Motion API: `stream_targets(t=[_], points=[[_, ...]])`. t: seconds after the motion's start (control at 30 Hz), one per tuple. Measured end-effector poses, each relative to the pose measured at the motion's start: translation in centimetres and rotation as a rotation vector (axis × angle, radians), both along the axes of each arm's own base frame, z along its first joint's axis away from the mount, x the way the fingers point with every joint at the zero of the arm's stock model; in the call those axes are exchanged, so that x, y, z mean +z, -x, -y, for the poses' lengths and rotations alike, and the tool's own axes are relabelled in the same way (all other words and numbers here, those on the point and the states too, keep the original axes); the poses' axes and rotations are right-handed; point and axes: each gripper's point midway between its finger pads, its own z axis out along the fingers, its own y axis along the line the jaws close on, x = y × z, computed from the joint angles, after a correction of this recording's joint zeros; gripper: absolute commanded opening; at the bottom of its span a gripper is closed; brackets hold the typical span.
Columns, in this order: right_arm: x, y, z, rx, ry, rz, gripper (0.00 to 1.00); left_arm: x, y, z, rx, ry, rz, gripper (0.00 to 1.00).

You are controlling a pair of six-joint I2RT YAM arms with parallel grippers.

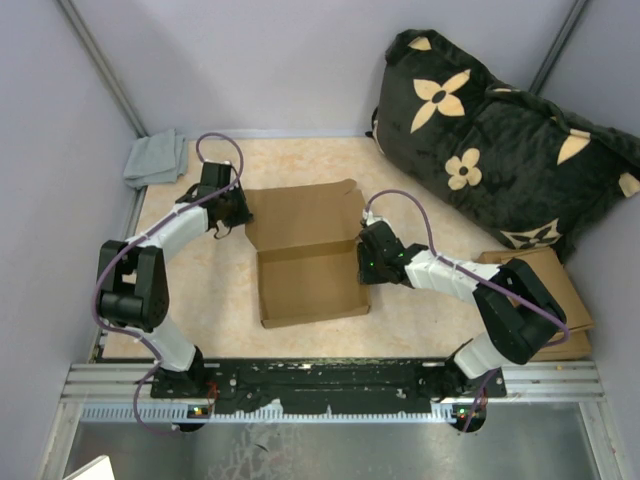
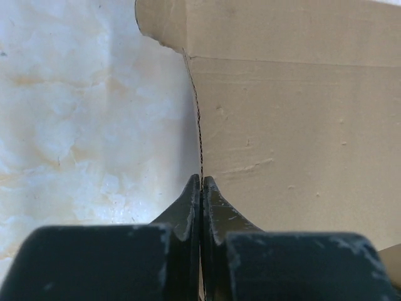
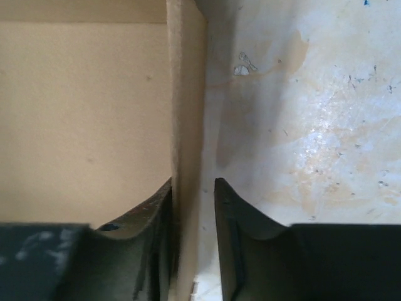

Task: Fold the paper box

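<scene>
The paper box lies in the middle of the table as a shallow brown tray with its lid flap flat behind it. My left gripper is at the lid's left edge. In the left wrist view it is shut on the thin edge of the cardboard. My right gripper is at the tray's right side. In the right wrist view it straddles the upright side wall: the left finger touches the wall, and the right finger stands clear of it with a gap.
A grey cloth lies at the back left corner. A black flowered cushion fills the back right. A smaller cardboard piece lies at the right under my right arm. Enclosure walls close in the pale marbled table.
</scene>
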Motion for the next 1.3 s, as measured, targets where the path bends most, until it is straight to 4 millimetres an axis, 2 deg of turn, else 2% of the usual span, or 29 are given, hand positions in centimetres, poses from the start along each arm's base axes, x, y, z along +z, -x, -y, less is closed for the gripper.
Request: stream_targets(t=[0.07, 0.13, 0.2, 0.33, 0.47, 0.53, 0.6, 0.67, 0.77, 0.9, 1.03, 1.2, 1.3], points=[[-0.1, 0.4, 0.3, 0.005, 0.02, -0.019, 0.49, 0.2, -0.2, 0.2, -0.011, 0.005, 0.011, 0.0], [0.2, 0.6, 0.7, 0.012, 0.049, -0.036, 0.52, 0.5, -0.4, 0.4, -0.029, 0.009, 0.036, 0.0], [1.4, 0.0, 0.8, 0.021, 0.071, -0.033, 0.54, 1.2, -0.1, 0.5, -0.05, 0.016, 0.086, 0.0], [6.1, -3.3, 1.0, 0.02, 0.046, 0.026, 0.57, 4.5, 1.4, 0.5, -0.1, 0.032, 0.263, 0.0], [11.0, -7.3, 3.2, -0.016, -0.014, 0.108, 0.57, 8.4, 2.8, 0.6, -0.131, 0.068, 0.48, 0.0], [13.0, -8.8, 4.3, -0.022, -0.038, 0.14, 0.57, 9.5, 3.5, 0.7, -0.141, 0.088, 0.565, 0.0], [14.5, -9.8, 5.0, -0.018, -0.052, 0.164, 0.56, 10.1, 4.2, 0.7, -0.146, 0.106, 0.631, 0.0], [15.4, -10.4, 4.8, 0.012, -0.065, 0.175, 0.56, 11.0, 4.7, 0.8, -0.15, 0.123, 0.696, 0.0], [15.2, -10.8, 3.8, 0.075, -0.08, 0.166, 0.56, 12.4, 4.9, 0.9, -0.158, 0.136, 0.755, 0.0], [13.3, -10.8, 3.2, 0.131, -0.066, 0.122, 0.57, 14.6, 5.0, 1.2, -0.171, 0.153, 0.839, 0.0], [12.0, -11.3, 3.3, 0.164, -0.035, 0.105, 0.57, 15.7, 5.4, 1.4, -0.19, 0.166, 0.896, 0.0], [13.0, -12.6, 3.1, 0.205, -0.048, 0.149, 0.57, 15.8, 6.1, 1.7, -0.218, 0.171, 0.937, 0.0], [13.5, -14.1, 2.9, 0.228, -0.073, 0.187, 0.57, 16.2, 6.3, 2.1, -0.239, 0.177, 0.956, 0.0]])
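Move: The left hand already pinches the left edge of the raised lid, whose middle lies about 12 cm to its right and 1 cm ahead at similar height; the tray's middle is some 14 cm back, 14 cm right and 8 cm below. The right hand straddles the tray's right wall. From it, the lid's right side flap lies roughly 14 cm ahead, 1 cm left and 5 cm higher, with the tray's middle 11 cm left and 1 cm back, slightly lower. Keeping its pinch on the lid's left edge, the left hand lifts it some 16 cm and draws back about 6 cm over the hinge side, the wrist tipping up by roughly 55 degrees until the fingers point nearly level. Meanwhile the right hand opens and comes free of the tray's right wall, climbing and reaching forward to the lid's right side flap, about 14 cm each way with a brief dip after the first rise, and arrives with open fingers beside the flap, contact not visible. ##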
